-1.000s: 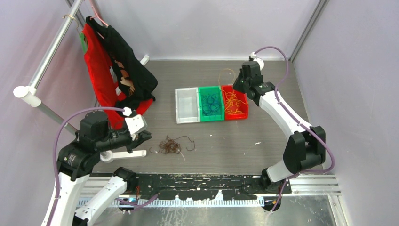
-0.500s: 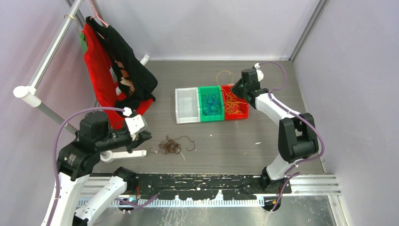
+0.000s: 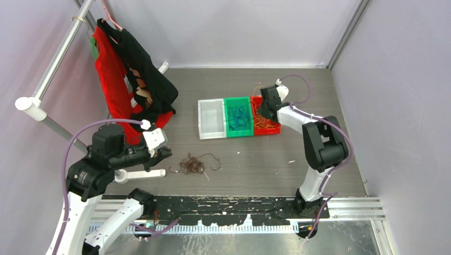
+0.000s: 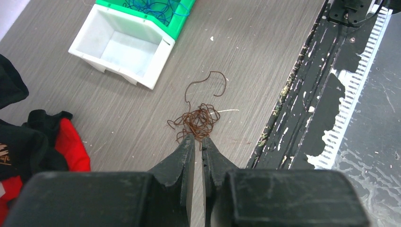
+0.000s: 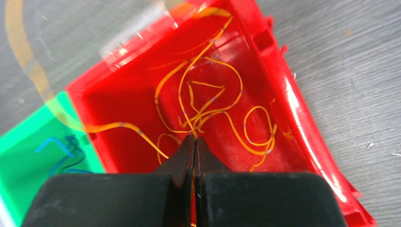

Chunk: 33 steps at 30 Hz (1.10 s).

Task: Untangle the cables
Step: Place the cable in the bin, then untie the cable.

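Observation:
The cables lie sorted by colour. A dark brown tangle (image 3: 192, 164) (image 4: 201, 120) lies on the table just beyond my left gripper (image 3: 166, 153) (image 4: 198, 138), whose jaws stand nearly together with only a slim gap and nothing visibly between them. Yellow-orange cables (image 5: 213, 101) (image 3: 261, 119) lie in the red bin (image 3: 271, 130) (image 5: 293, 109). My right gripper (image 5: 194, 138) (image 3: 264, 106) hangs low over that bin, shut on a yellow-orange strand that runs between its fingers. Blue cables (image 3: 239, 118) fill the green bin (image 3: 238, 134).
An empty white bin (image 3: 211, 118) (image 4: 120, 49) adjoins the green one on its left. Red and black clothes (image 3: 133, 79) hang from a rail at the back left. A black mounting strip (image 3: 228, 204) runs along the near table edge.
My right arm has come down over the red bin, bringing the raised orange loop down with it. The left arm and brown tangle have stayed put.

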### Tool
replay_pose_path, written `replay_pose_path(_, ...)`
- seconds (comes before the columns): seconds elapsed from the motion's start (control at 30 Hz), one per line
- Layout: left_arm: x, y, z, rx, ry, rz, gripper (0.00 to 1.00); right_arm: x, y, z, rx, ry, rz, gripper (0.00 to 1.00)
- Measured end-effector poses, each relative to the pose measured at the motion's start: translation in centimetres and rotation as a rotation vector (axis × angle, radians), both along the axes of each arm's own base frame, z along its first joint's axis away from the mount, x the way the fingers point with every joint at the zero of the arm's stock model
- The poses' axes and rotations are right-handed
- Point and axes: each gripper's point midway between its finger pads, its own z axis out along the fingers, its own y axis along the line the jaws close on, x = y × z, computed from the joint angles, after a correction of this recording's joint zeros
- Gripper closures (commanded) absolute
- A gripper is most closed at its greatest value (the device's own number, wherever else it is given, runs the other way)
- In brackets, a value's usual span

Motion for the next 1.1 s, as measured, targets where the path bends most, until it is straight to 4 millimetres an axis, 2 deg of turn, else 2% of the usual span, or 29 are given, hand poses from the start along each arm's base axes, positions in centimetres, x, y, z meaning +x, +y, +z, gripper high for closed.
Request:
replay_pose_path(0.07,0.0,0.0,0.0,0.001,0.000,0.000,0.88,-0.4,0.0,-1.7,-0.036,0.037,0.005,0.98)
replay_pose_path(0.17,0.0,0.0,0.0,0.003,-0.005,-0.003,0.88,-0.9,0.0,-3.1,-0.074,0.078,0.012,0.81)
replay_pose_path(0.27,0.0,0.0,0.0,0.005,-0.007,-0.005,0.88,-0.8,-0.2,-2.8,-0.086,0.078,0.014,0.66)
replay_pose_path(0.33,0.0,0.0,0.0,0.006,-0.009,-0.006,0.88,-0.6,-0.2,-2.1,-0.093,0.071,0.022,0.61)
replay_pose_path(0.43,0.1,0.0,0.0,0.008,-0.010,-0.007,0.88,-0.7,-0.3,-0.2,-0.099,0.050,0.035,0.59)
replay_pose_path(0.57,0.1,0.0,0.0,0.008,-0.009,-0.007,0.87,-1.4,-0.5,3.8,-0.097,-0.008,0.061,0.58)
replay_pose_path(0.7,0.1,0.0,-0.1,0.009,-0.007,-0.007,0.87,-1.9,-1.1,6.9,-0.103,-0.058,0.071,0.53)
replay_pose_path(0.9,0.1,0.0,-0.5,0.011,0.003,-0.010,0.86,-2.9,-1.4,8.4,-0.127,-0.064,0.097,0.52)
replay_pose_path(1.0,0.0,-0.1,-0.8,0.012,0.014,-0.014,0.86,-3.8,0.0,9.6,-0.136,-0.087,0.148,0.53)
replay_pose_path(1.03,0.0,-0.1,-1.0,0.013,0.020,-0.015,0.86,-4.3,1.3,10.3,-0.139,-0.106,0.186,0.54)
replay_pose_path(1.1,0.1,-0.2,-1.4,0.018,0.033,-0.017,0.86,-6.4,6.2,11.8,-0.131,-0.159,0.326,0.54)
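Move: Just inside the red bin, the right hand still pinches the yellow cable; the bin's middle lies about 2 cm to its right, 1 cm back and 4 cm below. Next to it, the green bin with the blue cable is centred some 10 cm left and 1 cm back, and the white bin about 21 cm left and 2 cm back, both likewise low. From the left hand, the red bin is roughly 37 cm right, 22 cm ahead and 25 cm down. Sinking about 3 cm deeper into the red bin, the right hand opens its fingers to nearly half and lets go of the yellow cable. It then climbs some 15 cm clear of the bin, drawing back about 6 cm overall, and late on swings quickly left towards the green bin, turning some 20 degrees counter-clockwise, fingers still open. ##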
